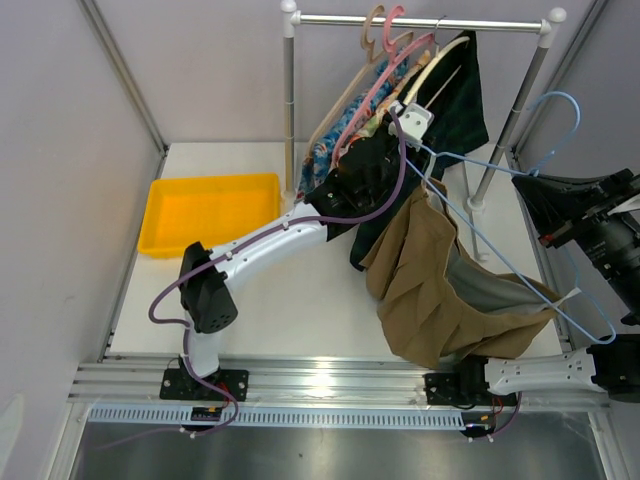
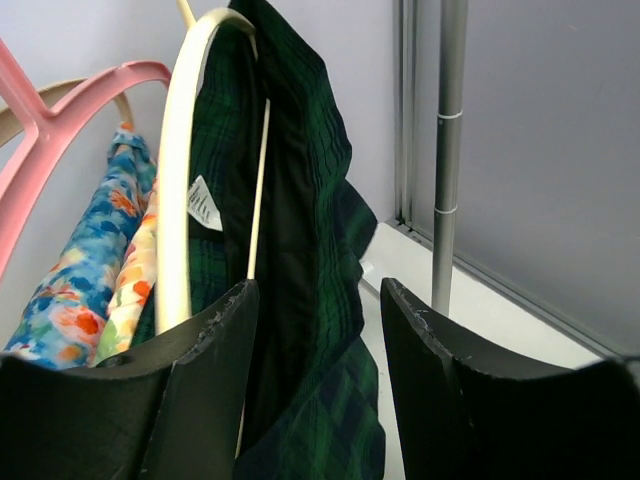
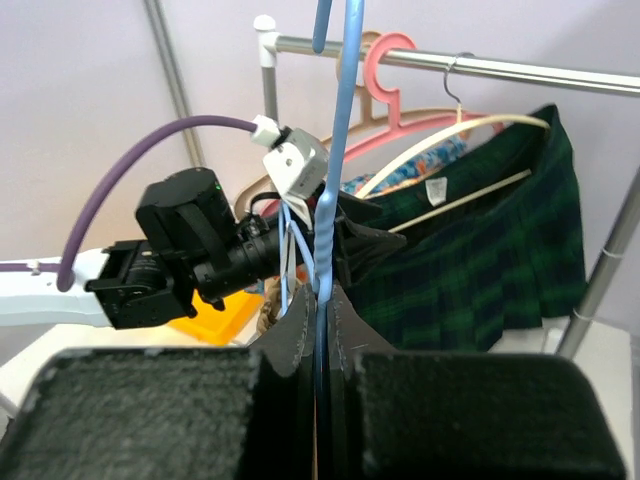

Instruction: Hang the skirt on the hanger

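The hanger (image 1: 562, 95), thin pale blue wire, slants across the right of the table with its hook up. The tan-brown skirt (image 1: 430, 280) hangs by its strap loops from the hanger's ends, whitish lining showing, hem on the table. My right gripper (image 1: 522, 185) is shut on the hanger's neck; in the right wrist view its jaws (image 3: 322, 290) pinch the blue wire (image 3: 335, 150). My left gripper (image 1: 398, 152) is raised by the hanger's far corner, next to the hanging clothes. In the left wrist view it (image 2: 318, 300) is open, holding nothing, with the dark green plaid garment (image 2: 300, 230) behind.
A clothes rack rail (image 1: 420, 20) crosses the back on two poles (image 1: 289, 100). On it hang a pink hanger (image 2: 60, 110), a cream hanger (image 2: 175, 200), floral garments (image 2: 90, 270) and the plaid garment. A yellow tray (image 1: 205, 210) lies back left.
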Action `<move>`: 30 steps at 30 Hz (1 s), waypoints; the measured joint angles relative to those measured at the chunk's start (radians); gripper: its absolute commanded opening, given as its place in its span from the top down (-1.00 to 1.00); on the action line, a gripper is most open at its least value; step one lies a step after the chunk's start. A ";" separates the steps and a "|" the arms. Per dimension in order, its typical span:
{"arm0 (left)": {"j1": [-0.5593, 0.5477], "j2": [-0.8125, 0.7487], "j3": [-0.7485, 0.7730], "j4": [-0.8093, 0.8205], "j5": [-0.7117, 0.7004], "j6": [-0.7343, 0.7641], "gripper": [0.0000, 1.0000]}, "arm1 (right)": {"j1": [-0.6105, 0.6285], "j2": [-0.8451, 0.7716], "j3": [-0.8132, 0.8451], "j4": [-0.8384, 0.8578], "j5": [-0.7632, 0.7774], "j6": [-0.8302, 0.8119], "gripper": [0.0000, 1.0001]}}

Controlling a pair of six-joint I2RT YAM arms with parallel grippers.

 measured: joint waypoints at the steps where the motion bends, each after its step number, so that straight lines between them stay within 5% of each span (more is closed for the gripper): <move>1: 0.000 -0.001 0.000 0.000 0.000 0.000 -0.15 | 0.000 -0.005 0.000 0.003 -0.015 0.000 1.00; 18: -0.005 -0.008 0.003 -0.050 0.011 -0.016 -0.21 | 0.014 -0.119 0.042 0.030 -0.027 0.048 1.00; 30: -0.005 -0.008 0.003 -0.058 0.042 -0.043 -0.21 | 0.051 0.047 -0.017 0.468 0.241 -0.365 1.00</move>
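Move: The right hand holds the blue hanger with the brown skirt. The free stretch of rail lies about 35 cm ahead of it, 8 cm to its right and slightly above; the green skirt hangs some 32 cm ahead, nearly in line with the hand and 16 cm lower, and the right post top is about 35 cm ahead, 17 cm right. From the left hand, the free rail is roughly 12 cm ahead, 9 cm right, 17 cm up. Swinging right about 7 cm, slightly back and up, with its left side rolling up, the right hand carries the hanger and brown skirt clear of the left gripper, then comes some 4 cm back left and forward towards the free rail, still rising. The roll mostly comes out and it ends turned about 15 degrees clockwise, grip kept; the left hand stays by the green skirt. ##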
